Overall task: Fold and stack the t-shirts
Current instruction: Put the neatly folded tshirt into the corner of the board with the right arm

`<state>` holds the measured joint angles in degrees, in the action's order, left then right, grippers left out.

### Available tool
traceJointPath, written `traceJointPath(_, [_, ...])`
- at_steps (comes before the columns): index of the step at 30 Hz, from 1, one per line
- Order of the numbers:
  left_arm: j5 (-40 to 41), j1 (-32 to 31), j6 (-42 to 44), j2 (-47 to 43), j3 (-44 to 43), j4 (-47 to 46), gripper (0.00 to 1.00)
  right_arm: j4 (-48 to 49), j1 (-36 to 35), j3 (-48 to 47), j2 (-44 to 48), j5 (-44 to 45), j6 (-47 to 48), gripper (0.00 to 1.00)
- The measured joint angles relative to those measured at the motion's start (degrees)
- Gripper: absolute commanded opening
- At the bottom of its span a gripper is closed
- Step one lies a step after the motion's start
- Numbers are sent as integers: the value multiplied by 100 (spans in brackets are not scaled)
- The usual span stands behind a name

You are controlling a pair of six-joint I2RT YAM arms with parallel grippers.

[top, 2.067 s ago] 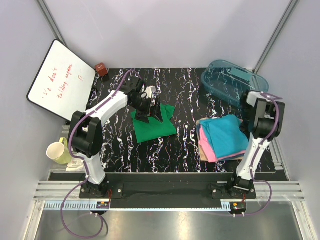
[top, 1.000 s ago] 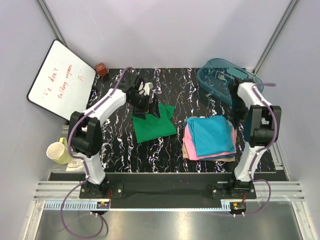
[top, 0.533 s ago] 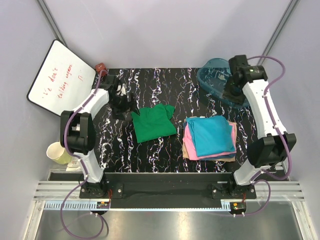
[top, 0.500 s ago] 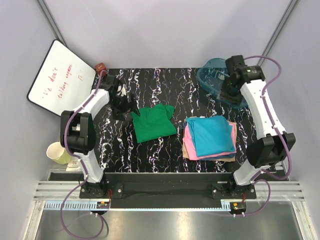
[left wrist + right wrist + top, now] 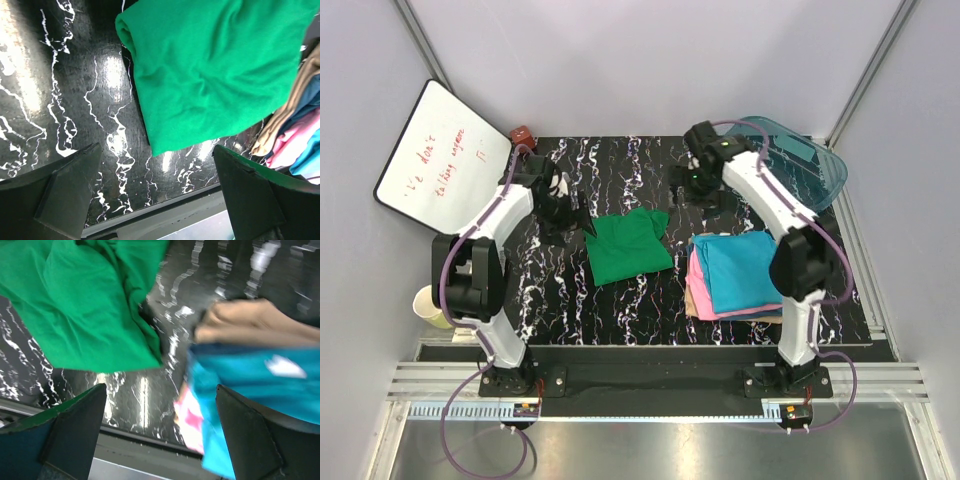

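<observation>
A bright green t-shirt (image 5: 628, 245) lies folded at the table's middle, also showing in the left wrist view (image 5: 215, 70) and the right wrist view (image 5: 85, 305). To its right sits a stack: a teal-blue t-shirt (image 5: 748, 265) on a pink one (image 5: 700, 285) over a tan one (image 5: 692, 300). My left gripper (image 5: 575, 220) hovers open just left of the green shirt, its fingers (image 5: 65, 190) empty. My right gripper (image 5: 698, 195) hangs open behind the gap between shirt and stack, with teal cloth (image 5: 260, 385) below its right finger.
A clear teal plastic tub (image 5: 800, 165) stands at the back right corner. A whiteboard (image 5: 440, 160) leans off the table's left side, with a small red object (image 5: 522, 135) behind it and a pale mug (image 5: 428, 305) near the left arm's base.
My right arm has swung left from the tub to the table's middle, and its jaws have opened. The left gripper has drifted slightly left off the green shirt.
</observation>
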<state>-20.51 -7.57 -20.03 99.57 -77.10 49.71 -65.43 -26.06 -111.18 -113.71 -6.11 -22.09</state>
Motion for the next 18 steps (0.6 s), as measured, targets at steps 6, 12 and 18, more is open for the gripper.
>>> traceJointPath(6, [20, 15, -11, -125, 0, 55, 99, 188, -273, -455, -1154, -260, 144, 94])
traceJointPath(12, [48, 15, -22, -208, 79, 118, 99, 291, -350, -769, -1751, -466, 216, 94])
traceJointPath(18, [105, 15, -59, -286, 175, 149, 99, 367, -505, -776, -2006, -634, 236, 94])
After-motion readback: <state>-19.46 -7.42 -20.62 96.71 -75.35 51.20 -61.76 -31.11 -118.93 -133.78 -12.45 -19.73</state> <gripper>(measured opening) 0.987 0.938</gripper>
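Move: The green t-shirt's middle is about 15 cm to the left of my right hand and 5 cm back, some 15 cm below. Its sleeve end sits nearer, roughly 9 cm left and level with me. The blue-and-pink stack lies 9 cm to my right and 12 cm back, and the clear plastic basket about 18 cm right and 12 cm ahead. From my left hand the shirt is some 13 cm right, 1 cm back and 10 cm below. I drop my right hand about 10 cm and carry it some 7 cm left, fast at first and then slower, coming down over the sleeve side of the green t-shirt. As it sinks it turns about 10 degrees counter-clockwise and its fingertips tip slightly back towards upright, staying wide open and still short of gripping any cloth. ##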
